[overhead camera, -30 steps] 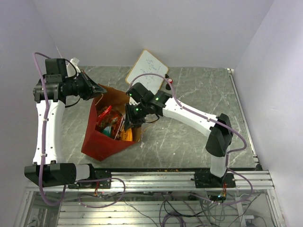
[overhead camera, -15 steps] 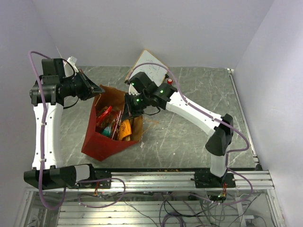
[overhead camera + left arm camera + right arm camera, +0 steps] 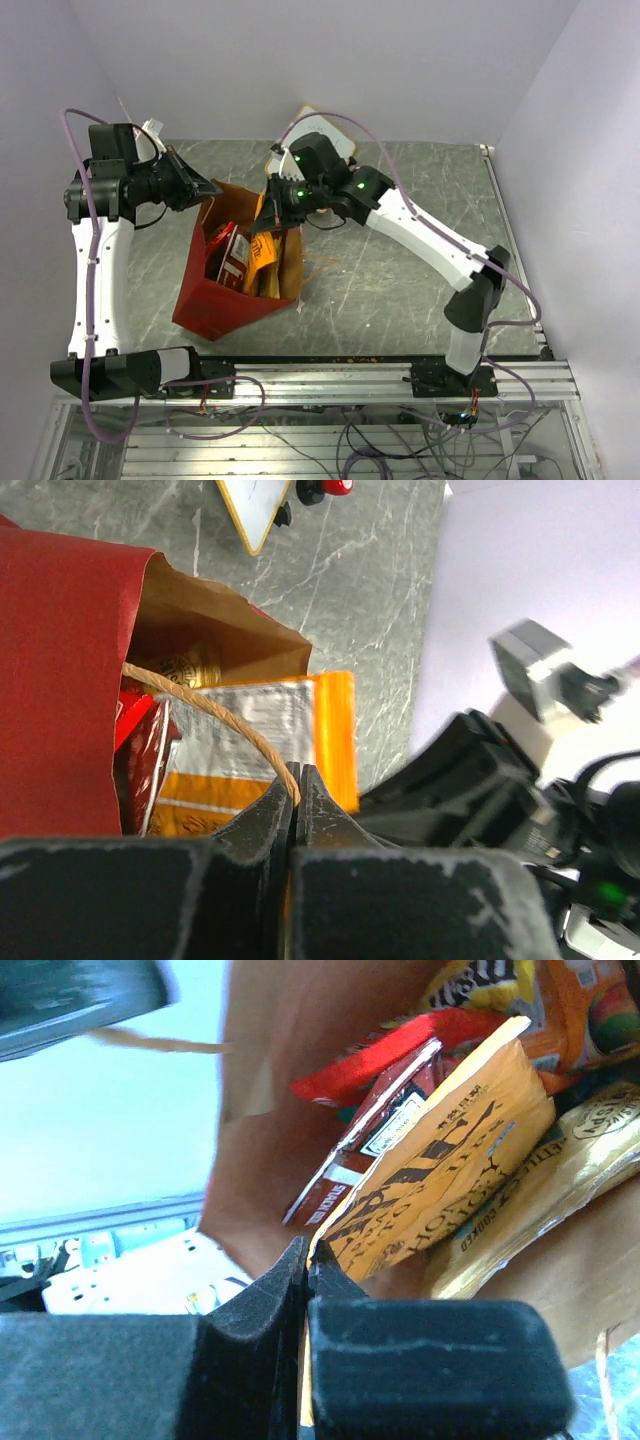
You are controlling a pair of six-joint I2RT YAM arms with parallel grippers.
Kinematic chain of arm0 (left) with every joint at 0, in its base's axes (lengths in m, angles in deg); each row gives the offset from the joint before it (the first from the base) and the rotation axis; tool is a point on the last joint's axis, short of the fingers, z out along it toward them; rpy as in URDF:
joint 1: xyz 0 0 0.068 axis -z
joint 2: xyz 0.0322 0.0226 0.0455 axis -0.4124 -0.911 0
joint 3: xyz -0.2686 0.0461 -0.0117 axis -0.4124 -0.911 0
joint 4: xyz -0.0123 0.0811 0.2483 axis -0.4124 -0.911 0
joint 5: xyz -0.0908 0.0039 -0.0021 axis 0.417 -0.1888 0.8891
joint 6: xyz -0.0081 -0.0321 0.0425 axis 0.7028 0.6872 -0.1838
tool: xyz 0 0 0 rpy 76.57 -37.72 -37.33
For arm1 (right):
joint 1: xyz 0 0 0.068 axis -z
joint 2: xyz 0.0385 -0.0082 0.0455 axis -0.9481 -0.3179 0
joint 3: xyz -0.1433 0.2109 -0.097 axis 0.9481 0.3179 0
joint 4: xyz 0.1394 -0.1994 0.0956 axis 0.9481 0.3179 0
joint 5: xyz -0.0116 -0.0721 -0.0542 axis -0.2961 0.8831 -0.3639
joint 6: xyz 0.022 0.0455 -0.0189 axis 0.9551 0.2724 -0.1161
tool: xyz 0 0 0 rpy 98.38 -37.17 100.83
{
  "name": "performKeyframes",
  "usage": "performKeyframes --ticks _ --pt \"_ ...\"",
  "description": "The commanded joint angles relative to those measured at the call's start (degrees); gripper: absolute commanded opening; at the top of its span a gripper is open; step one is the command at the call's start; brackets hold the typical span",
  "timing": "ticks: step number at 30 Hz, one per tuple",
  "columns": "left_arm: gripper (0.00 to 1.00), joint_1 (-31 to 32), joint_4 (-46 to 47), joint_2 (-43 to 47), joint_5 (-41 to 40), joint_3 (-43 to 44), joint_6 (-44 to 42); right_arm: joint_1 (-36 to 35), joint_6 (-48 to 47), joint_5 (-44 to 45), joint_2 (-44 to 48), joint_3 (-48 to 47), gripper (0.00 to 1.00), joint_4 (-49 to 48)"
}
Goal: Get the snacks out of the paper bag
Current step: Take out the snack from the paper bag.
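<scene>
The red paper bag (image 3: 215,300) stands open left of centre, brown inside (image 3: 270,1080). My left gripper (image 3: 207,188) is shut on its thin tan handle (image 3: 215,715) at the bag's far left rim. My right gripper (image 3: 262,220) is over the bag's mouth, shut on the corner of an orange snack packet (image 3: 266,255), which hangs partly out of the bag. The packet also shows in the right wrist view (image 3: 440,1170) and the left wrist view (image 3: 250,755). A red packet (image 3: 400,1050), a yellow-brown packet (image 3: 570,1170) and others lie deeper in the bag.
A white tilted whiteboard (image 3: 255,505) and a small red-capped bottle (image 3: 325,486) stand on the grey marble table (image 3: 400,290) behind the bag. The right arm reaches across the table's middle. Walls close in on the left, back and right.
My right gripper has risen up and back out of the bag with the orange packet, which now stands higher. The left gripper has kept its hold on the handle.
</scene>
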Motion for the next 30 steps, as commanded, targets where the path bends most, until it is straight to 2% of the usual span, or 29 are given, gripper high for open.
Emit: performKeyframes --ticks 1,4,6,8,12,16,20,22,26,30 --pt "0.07 -0.3 7.2 1.1 5.2 -1.4 3.6 0.4 -1.4 1.1 8.9 -1.8 0.0 -5.9" --pt "0.07 -0.3 6.6 0.0 3.8 -0.8 2.8 0.6 -3.9 5.1 11.4 -2.0 0.0 -5.8" --pt "0.07 -0.3 5.1 -1.8 5.5 0.3 2.7 1.6 -3.9 6.8 13.1 -2.6 0.0 -4.7" --pt "0.07 -0.3 5.0 -2.6 7.9 0.8 2.5 3.3 -3.5 6.7 16.1 0.3 0.0 -6.5" --pt "0.07 -0.2 1.5 -1.9 4.7 1.5 0.1 9.8 -3.1 4.0 21.5 4.0 0.0 -7.7" --pt "0.07 -0.3 5.0 0.2 6.5 -3.7 3.6 14.2 -9.4 4.5 21.9 -3.7 0.0 -0.6" --pt "0.07 -0.3 3.7 0.6 4.6 -3.9 2.5 15.4 -17.1 12.7 20.8 -14.9 0.0 10.7" --pt "0.07 -0.3 3.0 0.1 4.1 -2.9 1.9 15.4 -19.0 17.3 22.3 -16.0 0.0 15.3" --pt "0.07 -0.3 3.6 -1.0 3.9 -0.6 2.3 15.5 -20.9 25.5 29.9 -4.8 0.0 18.4" --pt "0.07 -0.3 3.1 -2.1 3.0 1.6 2.2 15.5 -19.5 31.3 37.3 9.7 0.0 16.3"
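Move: The right hand already pinches the orange snack, whose middle is about 6 cm below it, 2 cm back and 1 cm left. The open table it goes to lies some 30 cm right, 5 cm forward and 30 cm down. The paper bag's middle is 8 cm left, 4 cm back and 15 cm down; the gold snack is 5 cm back, no way sideways, 14 cm down. From the left hand, the orange snack is about 9 cm right, 8 cm back and 10 cm lower. Straight up first, about 10 cm, the right hand draws the pinched orange snack out of the paper bag, then swings right, away from the bag, still rising to some 20 cm before sinking slightly; it ends about 24 cm to the right. Its fingers stay shut and swing clockwise from pointing left to forward-left. The left hand keeps hold of the bag's twine handle. ##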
